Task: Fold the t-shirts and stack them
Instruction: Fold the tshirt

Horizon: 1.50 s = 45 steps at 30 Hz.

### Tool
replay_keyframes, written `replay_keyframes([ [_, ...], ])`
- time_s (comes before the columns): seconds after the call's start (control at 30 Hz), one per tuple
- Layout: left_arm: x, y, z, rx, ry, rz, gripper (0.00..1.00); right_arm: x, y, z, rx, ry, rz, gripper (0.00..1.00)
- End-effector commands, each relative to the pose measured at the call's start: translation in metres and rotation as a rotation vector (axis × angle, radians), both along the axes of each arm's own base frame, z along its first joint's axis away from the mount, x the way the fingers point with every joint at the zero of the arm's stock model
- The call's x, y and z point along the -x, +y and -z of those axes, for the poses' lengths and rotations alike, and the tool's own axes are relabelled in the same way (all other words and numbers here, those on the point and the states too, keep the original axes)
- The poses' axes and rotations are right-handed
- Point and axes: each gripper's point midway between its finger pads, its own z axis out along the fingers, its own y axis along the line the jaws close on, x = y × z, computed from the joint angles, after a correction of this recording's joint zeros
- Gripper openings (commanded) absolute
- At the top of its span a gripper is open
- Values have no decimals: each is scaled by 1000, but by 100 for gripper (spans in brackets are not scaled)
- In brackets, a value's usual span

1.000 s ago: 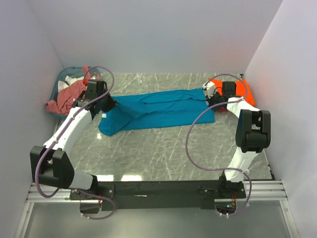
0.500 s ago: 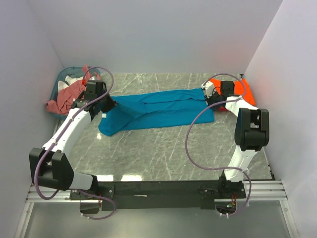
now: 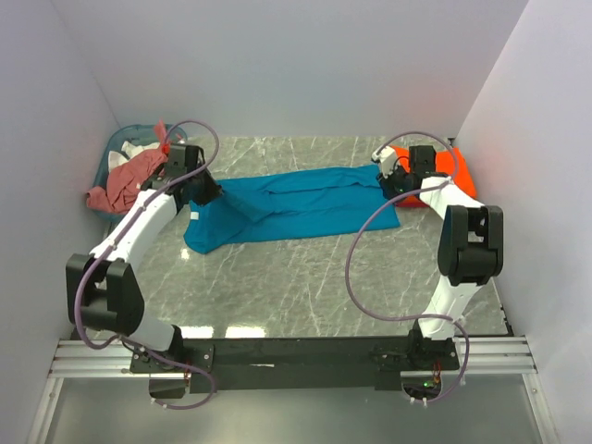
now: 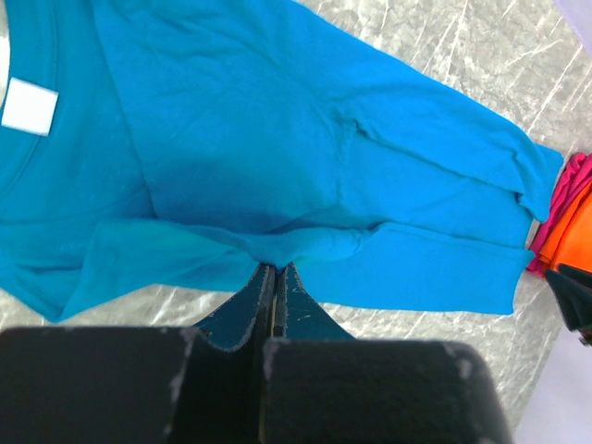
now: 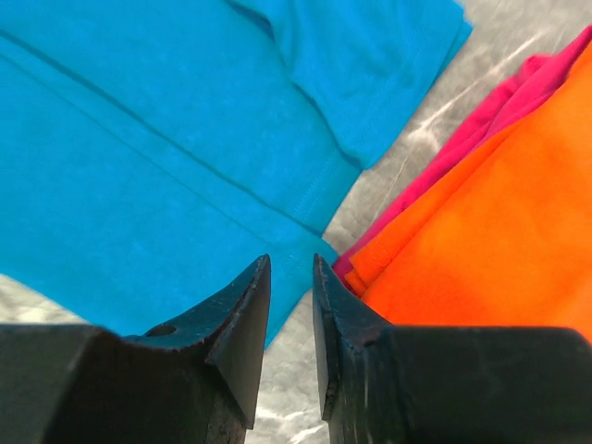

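Note:
The teal-blue t-shirt (image 3: 296, 203) lies stretched across the table, its white neck tag (image 4: 28, 106) at its left end. My left gripper (image 3: 205, 191) is shut on a pinched fold of its near edge (image 4: 276, 268). My right gripper (image 3: 388, 176) hovers over the shirt's right end (image 5: 139, 157), jaws a little apart with nothing between them (image 5: 291, 264). Just right of it lies the folded orange t-shirt (image 3: 450, 169) (image 5: 499, 240), on top of a magenta-pink cloth (image 5: 490, 106). The salmon-pink t-shirt (image 3: 125, 180) hangs crumpled over the basket at the back left.
A teal plastic basket (image 3: 116, 146) sits in the back left corner against the wall. White walls close in the table at the back and on both sides. Purple cables loop from both arms.
My right gripper has opened and let go of the teal shirt's right end. My left arm has shifted slightly toward the back, still pinching the shirt.

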Motion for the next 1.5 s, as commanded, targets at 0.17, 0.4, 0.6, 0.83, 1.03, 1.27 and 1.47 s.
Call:
replay_keyframes([
  [0.17,-36,-1,-17,-48,-55,38,0,7,28,-67,-102,-122,-51,33],
  [0.4,-50,-8,-8,-66,-39,96,0,19,33,-63,-126,-109,-64,34],
  [0.6,-57,-14,-2,-103,-41,203,0,22,35,-62,-139,-106,-66,34],
  [0.83,-66,-33,0,-97,-71,373,0,24,36,-61,-152,-103,-65,35],
  [1.03,-78,-39,6,-103,-66,424,0,26,37,-61,-156,-105,-71,35],
  [1.27,-91,-44,17,-109,-44,466,0,28,38,-59,-159,-99,-73,35],
  [1.47,-96,-43,27,-112,-21,453,0,28,39,-58,-162,-96,-77,36],
])
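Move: The left hand holds a lifted corner of the blue t-shirt. The stretch of the shirt's far edge it is taken to lies about 15 cm ahead, 6 cm to its right and 12 cm below; the white neck tag is 5 cm ahead and 9 cm left, and the basket 10 cm ahead and 21 cm left. The right hand has the shirt's right end some 4 cm beneath it; that far-edge stretch lies 8 cm ahead and 33 cm left. Forward and steadily lower, the left hand carries the pinched corner across the shirt towards its far edge, about 9 cm out and 4 cm down, veering some 4 cm right while turning about 25 degrees clockwise; its fingers stay shut. The empty right hand, already open, rises about 5 cm off the shirt's right end, eases back and left, then sinks slightly and stops. ##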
